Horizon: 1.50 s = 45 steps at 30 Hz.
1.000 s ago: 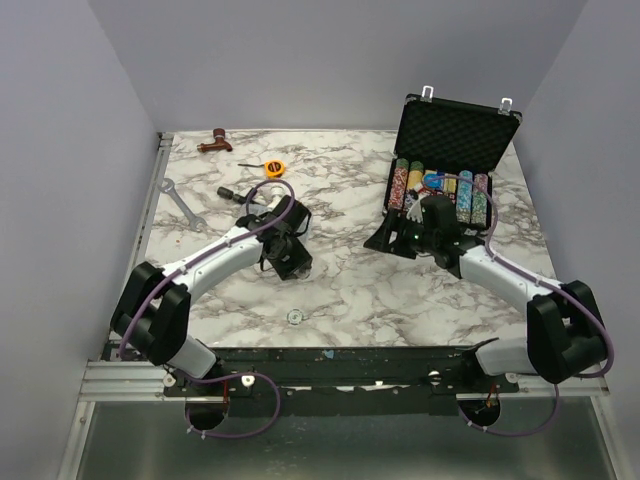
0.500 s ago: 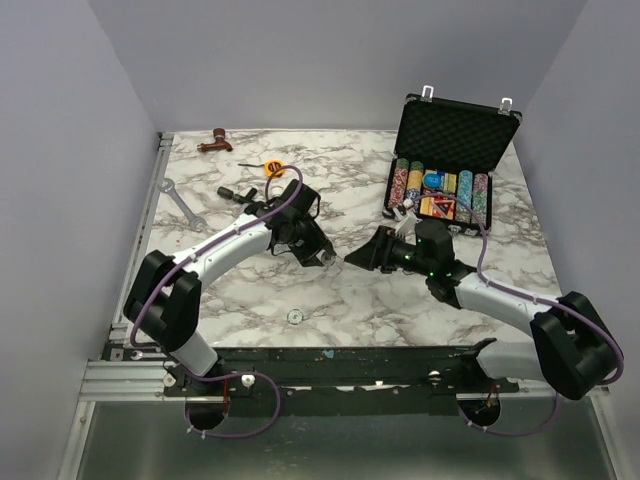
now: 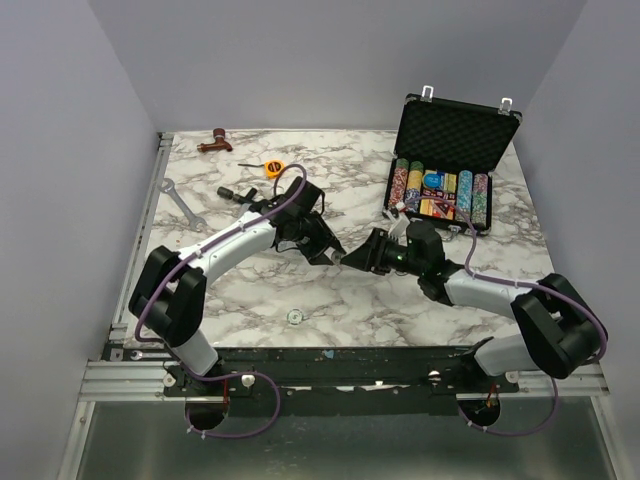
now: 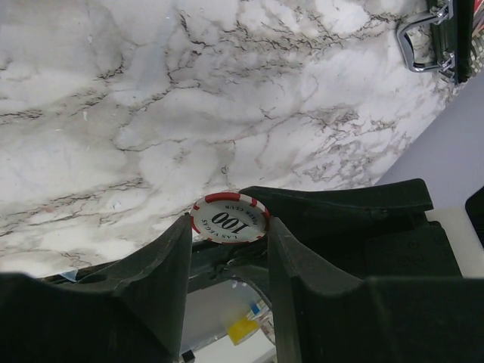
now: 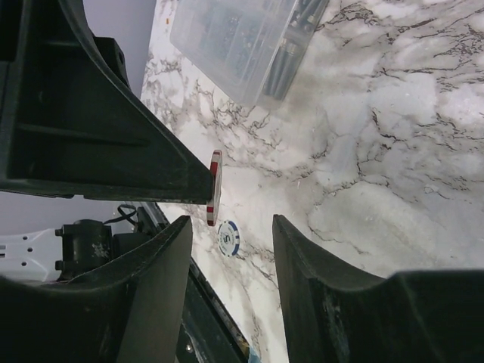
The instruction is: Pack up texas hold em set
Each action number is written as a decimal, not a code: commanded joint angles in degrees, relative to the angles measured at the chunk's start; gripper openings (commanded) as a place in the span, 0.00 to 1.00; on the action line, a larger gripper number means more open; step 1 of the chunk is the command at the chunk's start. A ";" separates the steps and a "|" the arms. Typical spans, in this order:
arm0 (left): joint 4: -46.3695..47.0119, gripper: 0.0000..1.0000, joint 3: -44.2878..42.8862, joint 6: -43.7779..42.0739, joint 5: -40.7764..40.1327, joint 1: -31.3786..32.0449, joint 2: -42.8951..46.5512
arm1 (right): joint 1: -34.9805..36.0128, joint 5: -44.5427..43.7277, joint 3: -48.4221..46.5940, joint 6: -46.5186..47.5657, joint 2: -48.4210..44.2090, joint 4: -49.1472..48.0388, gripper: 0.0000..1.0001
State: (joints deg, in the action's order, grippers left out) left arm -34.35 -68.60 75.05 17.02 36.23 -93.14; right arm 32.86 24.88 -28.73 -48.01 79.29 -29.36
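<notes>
The black case (image 3: 457, 131) stands open at the back right, with rows of coloured chips (image 3: 440, 193) in its base. My left gripper (image 3: 333, 254) is shut on a red-and-white "100" poker chip (image 4: 229, 219), held by its edges between the fingertips above the table. My right gripper (image 3: 357, 257) is open and faces the left one tip to tip. In the right wrist view the chip (image 5: 215, 187) shows edge-on at the tip of my left gripper's finger. A blue-and-white chip (image 5: 228, 237) lies flat on the marble below; it also shows in the top view (image 3: 295, 317).
A clear plastic compartment box (image 5: 242, 38) lies beyond the grippers. A wrench (image 3: 183, 203), a yellow tape measure (image 3: 274, 168) and a red-brown tool (image 3: 215, 141) lie at the back left. The case's silver latch (image 4: 425, 39) shows in the left wrist view.
My left gripper has moved right toward the table's middle. My right gripper has swung left away from the case, and the two now meet tip to tip.
</notes>
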 commanded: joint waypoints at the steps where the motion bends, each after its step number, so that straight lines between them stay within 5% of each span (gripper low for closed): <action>1: 1.22 0.17 -1.93 0.81 2.92 0.91 -1.50 | 0.76 -0.84 -1.05 -0.08 1.88 -2.70 0.48; 18: 0.98 0.17 -2.93 1.14 3.20 2.69 -2.73 | 1.04 -3.99 -0.16 -1.72 1.71 -3.06 0.24; 26: 1.03 0.18 -3.23 1.25 2.99 3.15 -3.04 | 1.06 -4.78 -1.23 -1.96 2.46 -0.75 0.05; 30: 0.45 0.30 -3.30 0.75 1.97 3.27 -2.72 | 1.06 -6.05 -1.73 -2.40 2.35 0.97 0.01; 38: -2.02 0.80 -5.07 -5.09 -3.65 0.67 1.41 | 0.86 -13.58 -4.80 -3.04 1.98 10.78 0.00; 45: 0.86 0.87 -4.27 -19.84 -5.25 -8.98 11.98 | -6.24 -29.01 -17.62 -7.61 2.40 35.98 0.01</action>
State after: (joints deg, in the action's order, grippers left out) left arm -35.79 -71.99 66.81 13.28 33.56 -89.32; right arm 31.81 6.90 -39.40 -52.25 81.01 -8.78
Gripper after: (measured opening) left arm 0.869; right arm 0.015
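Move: My left hand holds the 100 chip at its fingertips; my half-open right gripper waits about 4 cm to its right and 1 cm back. From my right hand that chip is about 3 cm left and 1 cm ahead, at the same height. The last loose chip lies on the table some 12 cm left and 8 cm back of my right hand, about 11 cm below; the chip case is about 23 cm ahead and 21 cm right, some 9 cm below. I ease the chip about 1.5 cm rightward with my left hand into my nearly still right gripper, whose fingers close until they pinch it. Then my left fingers open wide and let go, and that hand pulls up, left and forward. My right keeps its pinch and sets off about 5 cm forward and 3 cm right towards the case, turning some 20 degrees clockwise. ##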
